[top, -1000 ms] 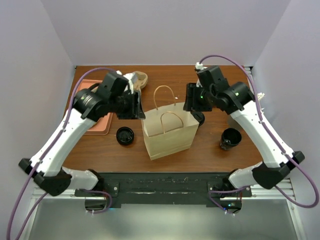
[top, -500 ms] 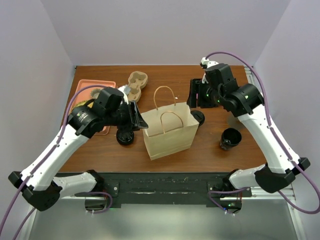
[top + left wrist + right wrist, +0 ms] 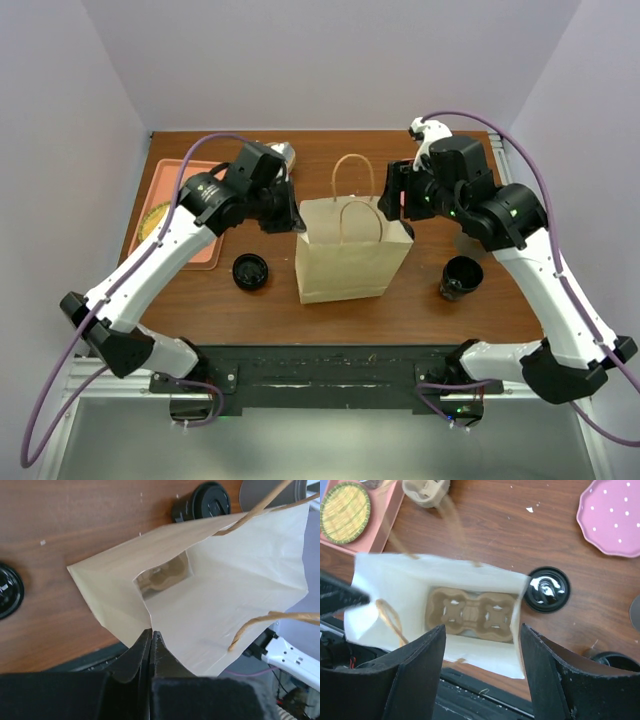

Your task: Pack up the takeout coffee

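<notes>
A tan paper bag (image 3: 350, 255) stands open mid-table, with a pulp cup carrier (image 3: 470, 612) lying on its bottom. My left gripper (image 3: 296, 216) is shut on the bag's left rim (image 3: 150, 625). My right gripper (image 3: 402, 200) hovers open over the bag's right wall, which passes between its fingers (image 3: 420, 650). One takeout coffee (image 3: 250, 271), black with a black lid, stands left of the bag. Another (image 3: 548, 589) sits just outside the bag's right wall. A third (image 3: 461, 277) is further right.
A second pulp carrier (image 3: 425, 490) lies behind the bag. A pink tray (image 3: 185, 255) with a woven yellow disc (image 3: 152, 222) sits at the far left. A pink dotted plate (image 3: 612, 517) is at the back right.
My left gripper came down to the bag's left rim and shut on it. The bag shifted right and now faces squarely forward. My right gripper drifted right and opened slightly wider.
</notes>
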Tool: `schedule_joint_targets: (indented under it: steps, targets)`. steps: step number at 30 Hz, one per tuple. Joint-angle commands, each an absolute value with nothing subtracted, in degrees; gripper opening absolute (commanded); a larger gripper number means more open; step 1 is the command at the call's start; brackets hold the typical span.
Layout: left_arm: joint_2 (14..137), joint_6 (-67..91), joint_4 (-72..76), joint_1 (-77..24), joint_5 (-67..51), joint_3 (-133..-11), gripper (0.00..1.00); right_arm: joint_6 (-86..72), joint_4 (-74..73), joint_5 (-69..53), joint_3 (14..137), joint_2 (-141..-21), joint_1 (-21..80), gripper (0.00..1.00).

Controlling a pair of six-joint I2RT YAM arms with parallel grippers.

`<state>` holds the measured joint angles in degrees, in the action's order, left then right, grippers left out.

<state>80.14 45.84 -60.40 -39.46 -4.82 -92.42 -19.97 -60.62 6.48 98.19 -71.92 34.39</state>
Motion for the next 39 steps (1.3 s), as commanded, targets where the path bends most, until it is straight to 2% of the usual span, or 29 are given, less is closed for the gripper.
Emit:
schedule_joint_targets:
  steps: [1,4,8,13,21,26,35,38,39]
  targets:
    - [80.6,36.6,-58.5,-39.6,-0.2,-97.6,0.00,-17.0,-58.9,6.3,100.8,-72.6,34.4,0.65]
    - [77.8,32.9,-53.8,-39.7,-0.1,-93.6,0.00,-16.0,-60.2,7.2,101.4,-72.7,34.5,0.65]
    - [70.2,30.1,-41.4,-39.6,-2.1,-80.5,0.00,-16.3,-60.6,7.4,100.7,-71.4,34.5,0.65]
    - [63.0,30.4,-37.9,-39.6,-2.3,-70.8,0.00,-17.0,-60.0,2.4,97.8,-69.7,34.4,0.64]
    - [58.1,29.3,-36.6,-39.6,-0.2,-67.5,0.00,-22.8,-60.4,-4.7,87.0,-64.3,34.5,0.66]
    - [56.4,26.2,-32.9,-39.6,2.7,-67.2,0.00,-27.1,-58.8,-3.4,83.0,-63.0,34.6,0.65]
    - [56.8,21.9,-29.2,-39.6,2.6,-66.3,0.00,-31.1,-57.4,-0.2,82.3,-68.3,36.0,0.52]
    - [56.3,22.1,-29.4,-39.7,1.7,-65.0,0.00,-32.0,-56.5,-0.1,81.5,-68.8,36.8,0.43]
    - [56.2,22.2,-29.6,-39.6,1.2,-64.5,0.00,-32.5,-56.4,0.9,81.1,-68.9,37.3,0.37]
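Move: Just right of the right hand's open fingers is the bag's right rim edge, roughly 3 cm to the right, 1 cm back and 6 cm below. The drink tray inside lies about 8 cm left, 3 cm ahead and 26 cm down; the lidded cup, 7 cm ahead and 5 cm right, 24 cm down. The left hand already pinches the left rim; from it the right edge is some 20 cm right, 2 cm ahead, level. Keeping its pinch on the bag's left rim, the left hand goes briefly forward, then back and about 4 cm left, its fingers tipping up by some 30 degrees. The right hand waits, then drops about 8 cm while drawing back, tilting further down and lastly easing left to bring its partly closing fingers around the bag's right edge, not yet shut on it. ##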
